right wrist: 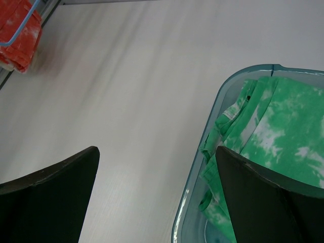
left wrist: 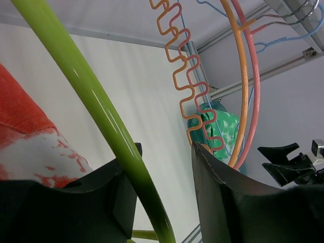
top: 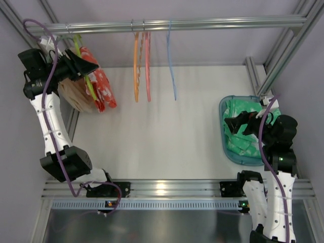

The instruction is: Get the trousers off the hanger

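Note:
The red-orange trousers (top: 103, 85) with white splotches hang folded over the lime hanger (top: 90, 83) at the left end of the rail. My left gripper (top: 83, 66) reaches in at the hanger from the left. In the left wrist view the hanger's green bar (left wrist: 96, 109) runs between the jaws of my left gripper (left wrist: 166, 147), against the left finger, with a gap to the right finger; the trousers (left wrist: 30, 136) lie just left. My right gripper (top: 234, 124) hovers open and empty over the basket; in its own view my right gripper (right wrist: 156, 149) has nothing between its fingers.
A tan garment (top: 76, 96) hangs behind the trousers. Orange (top: 135, 66), pink (top: 147, 66) and blue (top: 172, 66) hangers hang bare on the rail (top: 202, 23). A teal basket (top: 223, 109) of green-and-white cloth (top: 238, 142) sits at the right.

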You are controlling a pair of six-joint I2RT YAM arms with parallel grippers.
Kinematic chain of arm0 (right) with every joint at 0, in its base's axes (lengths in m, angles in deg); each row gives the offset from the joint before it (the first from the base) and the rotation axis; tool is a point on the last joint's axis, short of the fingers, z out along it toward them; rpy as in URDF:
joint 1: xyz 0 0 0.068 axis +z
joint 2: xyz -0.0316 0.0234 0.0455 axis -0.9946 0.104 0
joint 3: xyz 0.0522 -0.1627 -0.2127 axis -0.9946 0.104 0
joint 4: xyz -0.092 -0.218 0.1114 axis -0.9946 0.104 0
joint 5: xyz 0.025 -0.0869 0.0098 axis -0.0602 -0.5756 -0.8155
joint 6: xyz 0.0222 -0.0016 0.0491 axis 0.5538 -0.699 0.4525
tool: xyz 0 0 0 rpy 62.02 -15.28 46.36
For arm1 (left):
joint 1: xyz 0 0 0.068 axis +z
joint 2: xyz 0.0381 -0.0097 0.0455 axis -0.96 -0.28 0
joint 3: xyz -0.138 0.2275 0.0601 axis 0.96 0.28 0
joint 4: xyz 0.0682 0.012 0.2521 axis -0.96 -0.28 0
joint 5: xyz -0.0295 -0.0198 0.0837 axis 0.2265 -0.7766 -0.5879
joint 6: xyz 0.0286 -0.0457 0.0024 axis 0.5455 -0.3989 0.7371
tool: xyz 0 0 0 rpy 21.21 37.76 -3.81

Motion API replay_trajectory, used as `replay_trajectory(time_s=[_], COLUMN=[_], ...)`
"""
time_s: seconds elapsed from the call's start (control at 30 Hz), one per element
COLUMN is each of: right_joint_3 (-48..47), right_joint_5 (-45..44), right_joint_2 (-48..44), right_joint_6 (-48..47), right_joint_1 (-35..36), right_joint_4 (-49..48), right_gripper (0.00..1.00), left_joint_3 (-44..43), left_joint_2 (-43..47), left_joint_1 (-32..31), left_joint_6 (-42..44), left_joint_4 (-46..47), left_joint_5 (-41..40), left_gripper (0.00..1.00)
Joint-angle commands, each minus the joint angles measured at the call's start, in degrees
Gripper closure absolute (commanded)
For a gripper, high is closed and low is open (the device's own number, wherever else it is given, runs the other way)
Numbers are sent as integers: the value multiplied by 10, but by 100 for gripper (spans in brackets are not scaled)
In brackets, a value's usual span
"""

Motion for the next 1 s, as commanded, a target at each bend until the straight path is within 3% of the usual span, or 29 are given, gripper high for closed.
replay_trajectory(time_s=[0.0, 0.07, 0.2, 0.37, 0.53, 0.8, 0.97], right_joint_3=[-2, -2, -1, -1, 0, 1, 3], right_joint_5=[-1, -1, -3, -4, -4, 0, 3], right_joint_2=[-2, -2, -6, -9, -9, -5, -3], right_joint_6=[-3, -2, -2, -10, -11, -9, -5], right_joint_1=[-3, -3, -4, -4, -3, -3, -4], right_joint_4=[-17, -18, -16, -11, -11, -17, -21], right_gripper=[1, 1, 1, 1, 1, 1, 1], left_joint_3=[4, 34, 109, 169, 177, 163, 163], left_joint_2=[3, 9, 32, 40, 41, 49, 77], left_joint_1=[-36, -41, -42, -45, -46, -46, -47], left_joint_6=[-17, -69, -217, -331, -357, -368, -365], left_joint_4=[62, 106, 299, 419, 441, 456, 502], left_joint_5=[16, 12, 12, -1, 1, 8, -1], left_gripper=[51, 53, 57, 62, 69, 100, 100])
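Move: The green hanger's near bar already runs between the left hand's half-open fingers, roughly 2 cm ahead and 1 cm right, level with them. The red trousers hang about 12 cm lower, some 3 cm ahead and 2 cm left of the hand. The beige trousers are around 10 cm left, 2 cm back and 15 cm down, and the orange hanger some 18 cm right and 2 cm ahead at about hand height. From the right hand, the green hanger is roughly 60 cm left, 18 cm ahead and 13 cm up. The green hanger's bar is pinched between the left fingers, which close from half open to nearly shut on it. The hand first slides about 2.5 cm right and 2 cm forward, dipping nearly 2 cm and then coming back up, while the wrist rolls some 20 degrees, left side down; after that it stays almost in place as the grip closes. ##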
